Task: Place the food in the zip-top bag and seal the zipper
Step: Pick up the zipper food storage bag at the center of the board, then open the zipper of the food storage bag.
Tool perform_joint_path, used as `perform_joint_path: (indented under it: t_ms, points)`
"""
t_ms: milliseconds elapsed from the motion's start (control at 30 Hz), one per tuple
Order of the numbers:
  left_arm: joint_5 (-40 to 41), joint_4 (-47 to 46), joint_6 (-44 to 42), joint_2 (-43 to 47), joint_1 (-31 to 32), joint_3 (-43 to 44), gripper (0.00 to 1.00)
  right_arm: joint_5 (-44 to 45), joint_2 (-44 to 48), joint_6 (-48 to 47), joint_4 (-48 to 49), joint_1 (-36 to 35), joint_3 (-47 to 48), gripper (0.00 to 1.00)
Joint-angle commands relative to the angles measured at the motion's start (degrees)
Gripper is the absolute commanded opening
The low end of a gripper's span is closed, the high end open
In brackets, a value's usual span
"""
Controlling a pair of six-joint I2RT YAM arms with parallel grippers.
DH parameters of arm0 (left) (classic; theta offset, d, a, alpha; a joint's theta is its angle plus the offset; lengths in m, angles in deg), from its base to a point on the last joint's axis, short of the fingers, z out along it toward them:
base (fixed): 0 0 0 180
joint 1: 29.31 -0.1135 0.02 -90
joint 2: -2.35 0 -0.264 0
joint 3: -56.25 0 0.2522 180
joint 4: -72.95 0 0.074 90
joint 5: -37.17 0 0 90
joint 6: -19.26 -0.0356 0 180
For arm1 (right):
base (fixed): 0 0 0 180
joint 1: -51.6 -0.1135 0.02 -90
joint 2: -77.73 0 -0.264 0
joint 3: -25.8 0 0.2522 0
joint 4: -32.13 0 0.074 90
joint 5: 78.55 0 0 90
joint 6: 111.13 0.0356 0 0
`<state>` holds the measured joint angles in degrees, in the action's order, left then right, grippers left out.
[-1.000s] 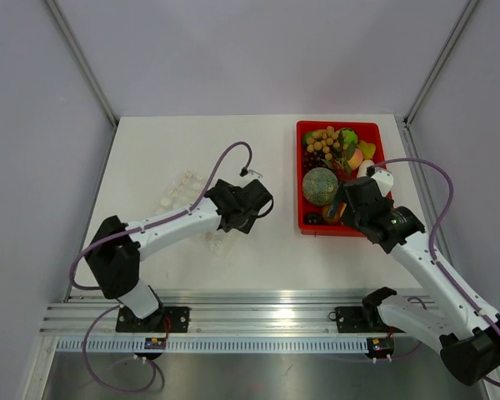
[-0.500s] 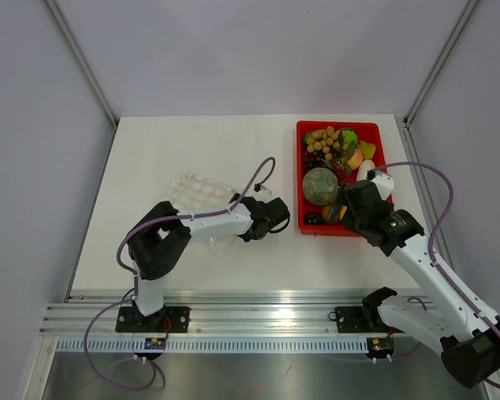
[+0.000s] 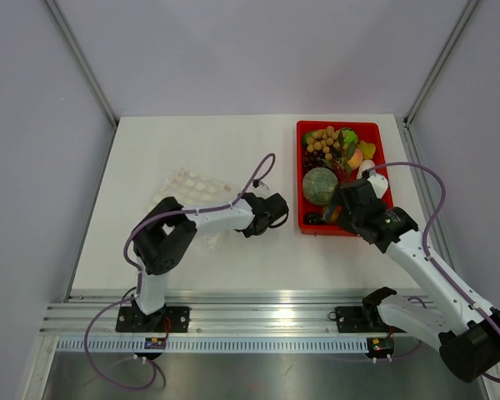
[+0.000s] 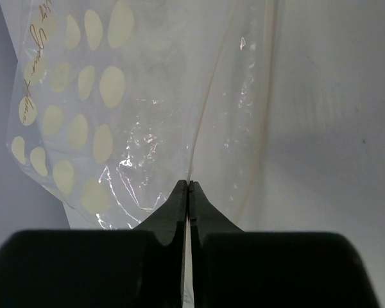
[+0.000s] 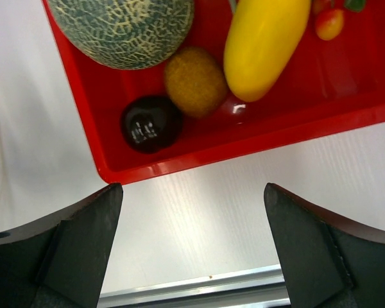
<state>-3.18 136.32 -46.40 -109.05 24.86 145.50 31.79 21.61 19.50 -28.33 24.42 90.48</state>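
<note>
The zip-top bag [image 3: 192, 188] is clear with cream oval dots and lies flat on the white table, left of centre. My left gripper [image 3: 265, 201] is at the bag's right end. In the left wrist view it [image 4: 190, 186] is shut on a thin fold of the bag [image 4: 115, 128]. I cannot pick out the zipper. The food fills the red tray [image 3: 299, 167]: a netted melon [image 5: 122, 25], a brown round [image 5: 194, 80], a dark round [image 5: 151, 123] and a yellow piece [image 5: 263, 38]. My right gripper [image 5: 192, 189] hangs open above the tray's near end [image 5: 244, 138], holding nothing.
The tray's far end holds tan and purple grapes [image 3: 320, 140] and other small pieces. An aluminium rail [image 3: 258, 321] runs along the table's near edge. Grey walls enclose the table on three sides.
My left gripper came down at the bag's right end and closed on the plastic, its elbow folding in. The bag still lies partly under my left arm. The right arm barely moved.
</note>
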Motion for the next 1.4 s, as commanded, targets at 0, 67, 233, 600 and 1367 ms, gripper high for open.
perform_joint_path:
  t_ms: [0,67,233,600,1367]
  points:
    - [-6.6,-3.3,-1.5,6.3,-3.7,2.6,0.0,-4.2,-0.2,0.2,6.3,-0.3,0.1,0.99]
    - [-12.9,-4.6,-1.9,12.6,-6.7,2.6,0.0,-5.5,0.0,0.5,8.3,-0.3,-0.4,1.0]
    - [-29.8,-5.6,-1.7,21.1,-11.0,5.6,0.0,-13.8,-3.1,2.7,16.3,-0.5,0.4,1.0]
    - [-35.5,-3.0,-1.7,22.2,-11.7,13.7,0.0,-22.4,-17.7,11.3,35.1,-9.7,6.2,0.99]
    - [-41.3,-1.4,0.9,23.8,-15.5,15.2,0.0,-20.7,-30.1,14.4,44.8,-11.6,9.7,0.43]
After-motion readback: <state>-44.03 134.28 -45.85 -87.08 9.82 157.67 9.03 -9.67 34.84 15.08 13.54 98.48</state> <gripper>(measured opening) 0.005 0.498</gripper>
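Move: The zip-top bag's open edge is already pinched at the left fingertips, low over the board. The red tray's middle is about 32 cm to this hand's right and 10 cm farther out. From the open right gripper, the bag's open edge lies roughly 29 cm left, 3 cm ahead and 9 cm lower; the dark fruit is some 7 cm left and 4 cm ahead, the melon 6 cm left and 13 cm ahead. Keep the left gripper shut on the bag's edge and lift it about 15 cm, easing some 5 cm right and rolling its left side down, then hold it there. Meanwhile sweep the open right gripper about 23 cm left, then farther forward, rolling its left side up, to the bag's free edge, and start closing around it, stopping half shut. ##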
